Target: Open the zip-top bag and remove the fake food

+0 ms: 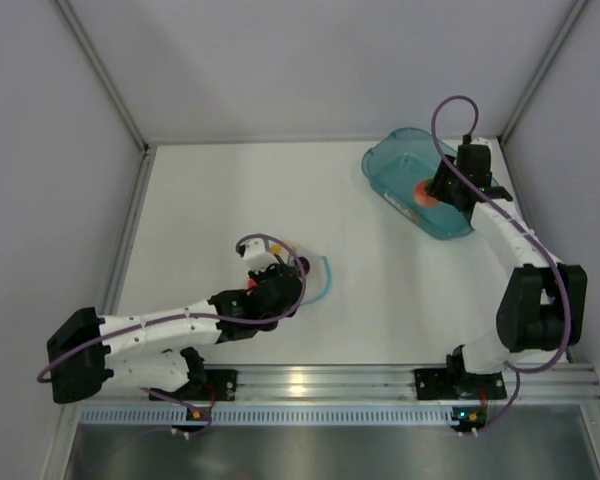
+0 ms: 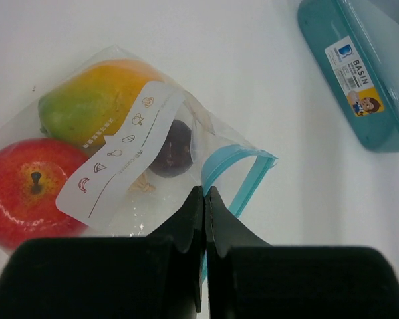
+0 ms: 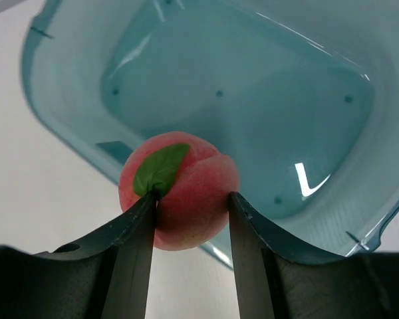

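The zip-top bag (image 2: 130, 156) lies on the white table, clear with a white label, and its teal zip strip (image 2: 243, 169) gapes open in a loop. Inside it are fake food pieces: a yellow-green mango (image 2: 86, 100), a red ball with a stem (image 2: 26, 189) and a small dark red piece (image 2: 173, 149). My left gripper (image 2: 205, 194) is shut on the bag's rim at the zip strip; in the top view it (image 1: 272, 285) sits at the bag (image 1: 318, 275). My right gripper (image 3: 191, 197) is shut on a pinkish peach (image 3: 186, 179) with a green leaf, held above the teal tub (image 3: 253, 100).
The teal translucent tub (image 1: 400, 165) stands at the back right near the enclosure wall, with the right arm (image 1: 525, 240) reaching over it. Its labelled side (image 2: 356, 73) shows in the left wrist view. Grey walls close in the table on three sides.
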`<act>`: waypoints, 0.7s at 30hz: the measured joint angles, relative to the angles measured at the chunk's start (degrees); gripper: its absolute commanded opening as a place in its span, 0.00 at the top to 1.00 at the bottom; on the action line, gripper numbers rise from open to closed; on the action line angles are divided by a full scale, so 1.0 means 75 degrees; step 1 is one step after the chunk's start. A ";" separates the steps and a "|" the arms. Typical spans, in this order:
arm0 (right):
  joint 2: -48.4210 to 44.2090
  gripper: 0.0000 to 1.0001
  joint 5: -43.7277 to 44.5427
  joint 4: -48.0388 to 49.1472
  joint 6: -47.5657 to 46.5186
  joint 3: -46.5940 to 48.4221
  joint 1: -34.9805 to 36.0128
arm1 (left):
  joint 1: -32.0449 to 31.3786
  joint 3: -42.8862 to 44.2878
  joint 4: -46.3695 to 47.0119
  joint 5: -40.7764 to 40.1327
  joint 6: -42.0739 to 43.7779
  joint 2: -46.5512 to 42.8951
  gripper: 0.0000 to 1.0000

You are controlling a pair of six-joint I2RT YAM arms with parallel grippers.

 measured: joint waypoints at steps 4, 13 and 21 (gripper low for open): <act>0.1154 0.82 0.0210 0.0079 0.0012 0.0484 -0.0370 | 0.0015 0.0245 -0.0017 0.0318 0.0289 0.0070 1.00; 0.2294 0.24 0.0423 0.0055 -0.0105 0.1244 -0.0417 | 0.0020 0.0501 -0.0020 0.0868 0.0609 0.0143 1.00; 0.1845 0.03 -0.0254 -0.0312 -0.0114 0.1472 -0.0417 | 0.0055 0.0501 -0.0020 0.0895 0.0804 0.0108 1.00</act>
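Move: The right hand holds the peach over the basin's near-left part; the basin's middle lies about 6 cm ahead, 4 cm to its right and 9 cm below. Its near-left wall is only some 3 cm to the left and 3 cm back. The left hand has the bag's lip pinched; the bag's middle is about 3 cm ahead, 6 cm left and 5 cm below that hand, with the plum some 4 cm ahead and 2 cm left. Down and forward, drifting right, the right hand lowers the held peach about 6 cm towards the basin floor, the fingers tipping slightly steeper. There they spread wide and let go of it, and the hand rises again some 3 cm. Meanwhile the left hand keeps its pinch on the bag's lip, drawing it right and slightly up while turning a little clockwise, then holds. ##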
